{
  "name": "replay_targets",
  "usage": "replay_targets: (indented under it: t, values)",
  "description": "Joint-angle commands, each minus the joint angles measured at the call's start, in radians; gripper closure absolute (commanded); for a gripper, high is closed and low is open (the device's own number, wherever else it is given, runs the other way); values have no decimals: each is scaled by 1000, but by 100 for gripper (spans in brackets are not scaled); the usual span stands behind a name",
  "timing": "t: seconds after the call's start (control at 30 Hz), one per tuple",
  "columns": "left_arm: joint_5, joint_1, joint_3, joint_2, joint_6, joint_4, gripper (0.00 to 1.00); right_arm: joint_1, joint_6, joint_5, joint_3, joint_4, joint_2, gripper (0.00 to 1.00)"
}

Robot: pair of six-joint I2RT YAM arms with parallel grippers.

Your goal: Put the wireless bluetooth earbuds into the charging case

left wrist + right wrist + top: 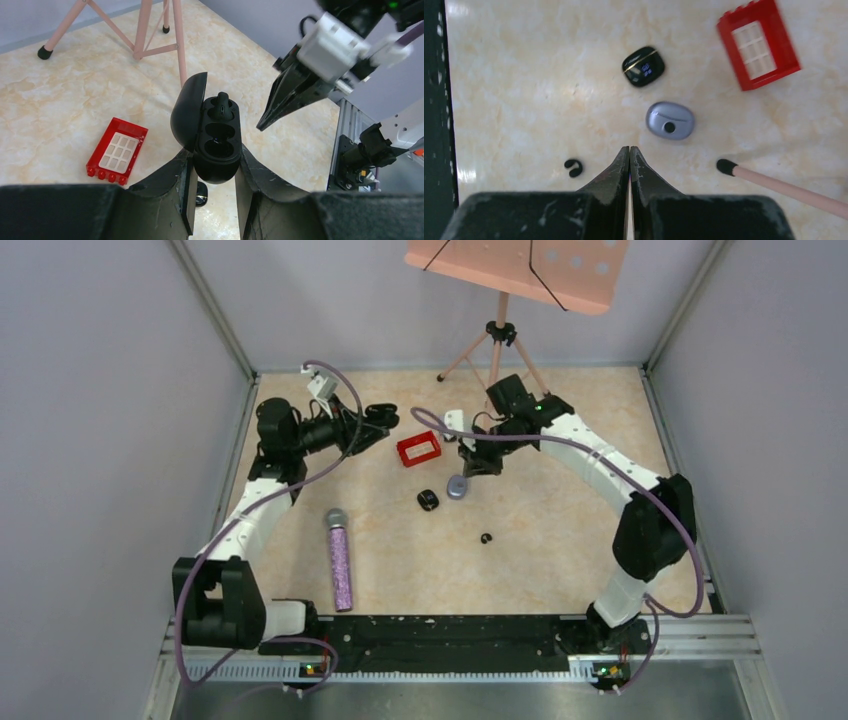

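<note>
My left gripper point(215, 172) is shut on an open black charging case point(217, 145), held above the table with its lid point(187, 112) swung to the left. A black earbud point(222, 106) stands in the far slot; the near slot is empty. The held case also shows in the top view point(385, 420). My right gripper point(629, 150) is shut and empty, and its tip point(262, 125) hangs well to the right and front of the held case. Another black earbud point(573, 167) lies on the table left of the right fingertips, also in the top view point(486, 538).
A closed black case point(643, 66) and a lavender-grey case point(670, 120) lie below the right gripper. A red window brick point(418, 449) sits between the arms. A glittery purple microphone point(340, 558) lies front left. A pink music stand point(500, 335) stands at the back.
</note>
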Motion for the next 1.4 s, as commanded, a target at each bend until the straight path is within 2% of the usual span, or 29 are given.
replay_targets:
  t: [0.0,0.1,0.23,0.43,0.7,1.0,1.37]
  values:
    - [8,-21,27,41,-16,61,100,6,377,-53,-43,293,-138,100]
    - [-3,-22,28,50,-39,72,100,6,272,-22,-83,184,-89,100]
    - [-12,-21,5,35,-42,61,100,7,47,-8,-79,-46,32,87]
    - [-19,-15,-23,6,-10,23,100,7,-148,77,-9,-158,184,77]
    - [-19,-7,-5,-1,27,-14,100,13,-298,120,66,-248,306,73]
    - [-25,2,34,22,53,-42,100,47,-333,98,19,-276,309,67]
    - [-31,8,39,28,56,-50,100,65,-306,71,-42,-237,288,69]
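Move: Behind and below the empty right hand lies the loose black earbud, about 6 cm back, 3 cm to its right and 14 cm down. The blue-grey case is some 5 cm ahead, 3 cm left and 14 cm below; the small black case 2 cm ahead and 8 cm left, on the same table. From the left hand, which holds the open charging case, that earbud lies about 11 cm back, 19 cm right and 27 cm below. Dipping to the loose earbud after a brief 4 cm rise, the right hand ends about 12 cm lower, 5 cm back and 4 cm right, its last stretch a slow backward creep just above the table. Its shut fingers open about a third and swing some 30 degrees to point more steeply down, coming close over the earbud. The left hand keeps hold of the open case, sinking about 2 cm. ##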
